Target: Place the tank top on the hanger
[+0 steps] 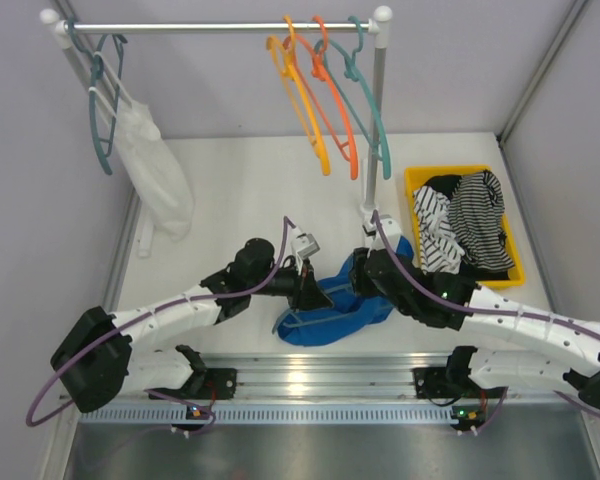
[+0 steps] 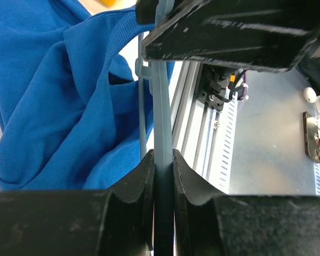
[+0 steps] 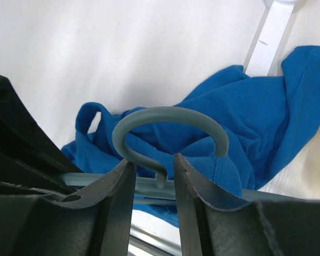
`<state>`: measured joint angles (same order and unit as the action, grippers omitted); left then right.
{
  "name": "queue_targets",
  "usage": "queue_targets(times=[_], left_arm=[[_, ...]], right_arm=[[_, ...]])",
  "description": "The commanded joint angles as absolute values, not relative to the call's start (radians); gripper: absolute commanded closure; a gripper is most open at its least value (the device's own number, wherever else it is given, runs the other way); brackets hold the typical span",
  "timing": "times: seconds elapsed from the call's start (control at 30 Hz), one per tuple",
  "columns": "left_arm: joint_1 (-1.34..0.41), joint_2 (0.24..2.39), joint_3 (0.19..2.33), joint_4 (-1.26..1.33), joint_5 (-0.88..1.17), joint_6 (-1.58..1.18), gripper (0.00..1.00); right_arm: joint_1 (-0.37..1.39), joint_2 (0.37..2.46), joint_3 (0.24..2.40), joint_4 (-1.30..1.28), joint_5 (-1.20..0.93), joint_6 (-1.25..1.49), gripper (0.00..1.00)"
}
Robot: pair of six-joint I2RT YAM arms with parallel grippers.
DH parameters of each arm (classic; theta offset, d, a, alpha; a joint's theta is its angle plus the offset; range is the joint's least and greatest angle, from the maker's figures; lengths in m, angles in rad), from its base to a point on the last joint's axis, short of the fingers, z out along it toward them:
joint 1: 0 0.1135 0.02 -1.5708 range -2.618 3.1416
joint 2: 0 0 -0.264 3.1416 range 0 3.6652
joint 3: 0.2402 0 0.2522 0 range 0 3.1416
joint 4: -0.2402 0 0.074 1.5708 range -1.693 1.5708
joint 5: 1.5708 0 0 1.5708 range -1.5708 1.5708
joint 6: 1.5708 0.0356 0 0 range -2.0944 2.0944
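The royal-blue tank top (image 1: 345,315) lies crumpled on the table's near middle. The slate-teal hanger (image 1: 308,322) lies partly inside it. My left gripper (image 1: 310,290) is shut on the hanger's thin bar (image 2: 161,96), with the blue fabric (image 2: 53,106) just left of it. My right gripper (image 1: 365,275) is at the top's right side. In the right wrist view its jaws (image 3: 152,160) stand apart on either side of the neck of the hanger's curved hook (image 3: 170,114), not clamping it. Tank top fabric (image 3: 266,106) lies behind the hook.
A clothes rail (image 1: 220,26) at the back holds orange hangers (image 1: 315,110), teal hangers (image 1: 375,120) and a white garment (image 1: 155,165). Its right post (image 1: 375,150) stands just behind the tank top. A yellow bin (image 1: 412,200) with striped garments (image 1: 470,220) sits at the right.
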<state>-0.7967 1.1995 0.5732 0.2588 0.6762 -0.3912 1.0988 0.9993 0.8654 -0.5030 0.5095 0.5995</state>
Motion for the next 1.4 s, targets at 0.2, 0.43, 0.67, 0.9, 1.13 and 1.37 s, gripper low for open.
queue_targets(times=[0.2,0.43,0.67,0.9,1.13,1.37], left_arm=[[-0.811,1.158,0.614,0.348,0.676,-0.377,1.0],[-0.815,1.172,0.624,0.308,0.615,-0.413,0.84],[-0.815,1.125,0.627,0.262,0.433,-0.469,0.51],[-0.813,1.008,0.647,0.071,0.098,-0.505,0.36],[-0.811,1.032,0.712,-0.3,-0.226,-0.63,0.36],[-0.811,1.101,0.752,-0.443,-0.177,-0.686,0.38]], right_arm=[[1.131,0.997,0.813,-0.425,0.601,0.624,0.74],[1.153,1.0,0.798,-0.413,0.664,0.617,1.0],[1.21,1.011,0.808,-0.457,0.745,0.623,1.0],[1.215,0.982,0.781,-0.463,0.752,0.635,1.0],[1.216,0.966,0.772,-0.471,0.755,0.638,1.0],[1.218,0.96,0.776,-0.488,0.761,0.649,1.0]])
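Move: The grey-blue hanger's neck, just under its hook, sits between the right hand's open fingers, about 2 cm below the hand point. The blue tank top lies beneath, its middle roughly 3 cm ahead, 4 cm left and 15 cm below; the yellow bin is some 21 cm ahead, 26 cm right and 16 cm below. From the left hand, still gripping the hanger's left arm, that neck is about 8 cm right, 3 cm ahead and 2 cm higher. The hanger's neck is pinched by the right fingers, which sink about 2 cm and close to nearly shut, then keep hold while easing slightly right and down. Only then do the left fingers open and let go of the hanger's arm; the left hand slips forward about 8 cm, then swings about 10 cm left and down, turning counter-clockwise some 45 degrees with fingers tipping downward, staying open. ##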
